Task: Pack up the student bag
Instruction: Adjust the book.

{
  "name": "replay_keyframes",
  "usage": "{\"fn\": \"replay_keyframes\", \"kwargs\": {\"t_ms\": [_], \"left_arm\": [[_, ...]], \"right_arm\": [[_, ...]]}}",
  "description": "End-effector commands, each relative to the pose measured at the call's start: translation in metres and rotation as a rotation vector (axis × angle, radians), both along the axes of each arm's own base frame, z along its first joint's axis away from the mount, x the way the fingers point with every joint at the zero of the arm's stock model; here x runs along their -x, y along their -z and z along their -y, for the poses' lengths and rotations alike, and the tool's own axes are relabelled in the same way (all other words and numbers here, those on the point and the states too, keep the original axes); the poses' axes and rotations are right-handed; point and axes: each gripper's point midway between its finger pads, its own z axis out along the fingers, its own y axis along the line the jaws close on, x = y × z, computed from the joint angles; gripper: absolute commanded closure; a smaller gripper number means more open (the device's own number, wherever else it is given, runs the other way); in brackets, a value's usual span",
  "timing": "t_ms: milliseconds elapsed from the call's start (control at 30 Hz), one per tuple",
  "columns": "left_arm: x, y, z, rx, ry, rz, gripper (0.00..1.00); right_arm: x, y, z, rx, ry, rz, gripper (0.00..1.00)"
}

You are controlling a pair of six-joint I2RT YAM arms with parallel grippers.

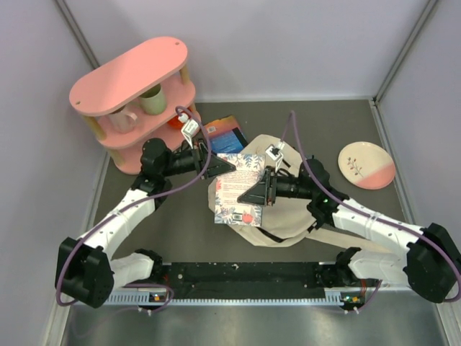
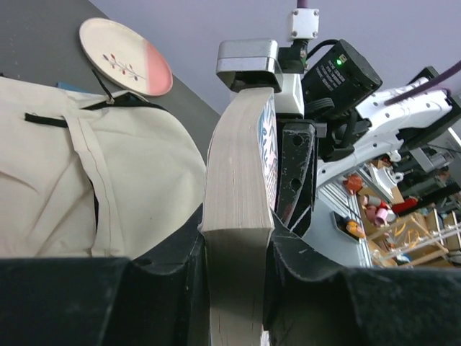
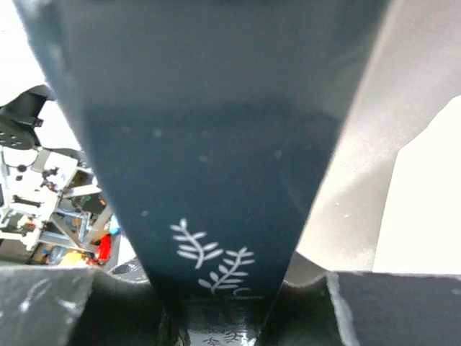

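Note:
The cream student bag [image 1: 292, 220] lies flat in the middle of the table and also fills the left of the left wrist view [image 2: 122, 180]. A thick book [image 1: 238, 193] with a floral cover hangs just above the bag's left part. My left gripper [image 1: 225, 167] is shut on its far left corner, with the black fingers [image 2: 176, 267] pressed against both covers beside the page edge [image 2: 241, 166]. My right gripper [image 1: 255, 193] is shut on the opposite side, and the dark teal spine [image 3: 209, 166] with white leaf sprigs runs up between its pads [image 3: 65, 303].
A pink three-tier shelf [image 1: 137, 76] with a green mug [image 1: 151, 99] and a pink mug [image 1: 122, 120] stands at the back left. A blue-and-orange book [image 1: 220, 134] lies behind the bag. A pink-and-white plate [image 1: 366, 164] sits at the right. Walls enclose the table.

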Motion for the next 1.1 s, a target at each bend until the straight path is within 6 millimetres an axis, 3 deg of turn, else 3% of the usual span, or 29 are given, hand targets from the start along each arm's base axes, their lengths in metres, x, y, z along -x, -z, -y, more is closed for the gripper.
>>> {"fn": "replay_keyframes", "kwargs": {"t_ms": [0,33,67,167,267,300,367,400,433,467,500,533,667,800,1000,1067], "left_arm": [[-0.003,-0.009,-0.002,0.009,-0.046,0.055,1.00],[-0.007,-0.011,-0.005,0.000,-0.089,0.077,1.00],[-0.011,-0.003,-0.008,-0.031,-0.131,0.031,1.00],[-0.032,-0.003,-0.027,-0.053,-0.337,0.001,1.00],[-0.043,-0.014,-0.050,0.007,-0.536,-0.070,1.00],[-0.043,-0.025,-0.055,0.060,-0.571,-0.047,1.00],[-0.041,-0.033,-0.074,0.184,-0.684,-0.077,1.00],[-0.039,-0.048,-0.080,0.269,-0.703,-0.041,1.00],[-0.035,-0.043,-0.087,0.329,-0.725,-0.066,1.00],[-0.036,-0.045,-0.092,0.364,-0.753,-0.067,1.00],[-0.035,-0.045,-0.094,0.386,-0.758,-0.087,1.00],[-0.035,-0.042,-0.094,0.387,-0.754,-0.097,1.00],[-0.028,-0.045,-0.087,0.440,-0.688,-0.107,1.00],[-0.030,-0.041,-0.083,0.467,-0.663,-0.134,1.00],[-0.030,-0.048,-0.076,0.489,-0.620,-0.133,1.00],[-0.029,-0.049,-0.076,0.502,-0.611,-0.132,1.00]], "right_arm": [[-0.025,-0.039,0.003,0.004,0.102,0.119,0.69],[-0.029,-0.038,0.006,0.017,0.125,0.106,0.61],[-0.038,-0.037,0.010,0.034,0.178,0.096,0.41],[-0.058,-0.019,0.030,0.101,0.338,0.048,0.15],[-0.069,-0.006,0.053,0.132,0.496,-0.005,0.07],[-0.068,0.006,0.057,0.127,0.520,-0.039,0.07],[-0.063,0.001,0.065,0.067,0.551,-0.047,0.06],[-0.058,0.014,0.067,0.048,0.554,-0.098,0.06],[-0.051,-0.010,0.064,-0.063,0.518,-0.050,0.06],[-0.045,0.000,0.065,-0.099,0.504,-0.098,0.06],[-0.041,-0.007,0.065,-0.152,0.491,-0.096,0.06],[-0.038,-0.016,0.064,-0.202,0.473,-0.080,0.06],[-0.037,-0.004,0.060,-0.165,0.459,-0.127,0.06],[-0.036,-0.013,0.056,-0.233,0.430,-0.129,0.06],[-0.037,-0.012,0.031,-0.232,0.371,-0.180,0.06],[-0.037,-0.022,0.028,-0.278,0.367,-0.168,0.06]]}}
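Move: The white book lies flat between both hands. Its middle is about 7 cm back and 5 cm to the right of the left hand, and some 3 cm ahead and 3 cm to the left of the right hand, roughly level with both. Some 20 cm below the left hand, the bag's middle lies about 4 cm ahead and 16 cm to its right, while the blue book on the table is roughly 27 cm ahead and straight in line. The white book goes over to the left hand alone: the right fingers open wide and let go, backing out to the right and forward by some 6 cm each, turning about 25 degrees clockwise and sinking. The left keeps its pinch, carrying the book forward, then about 8 cm left, and swinging it some 40 degrees counter-clockwise. The right hand then eases a couple of centimetres back left, still wide open, towards the book's near corner. ##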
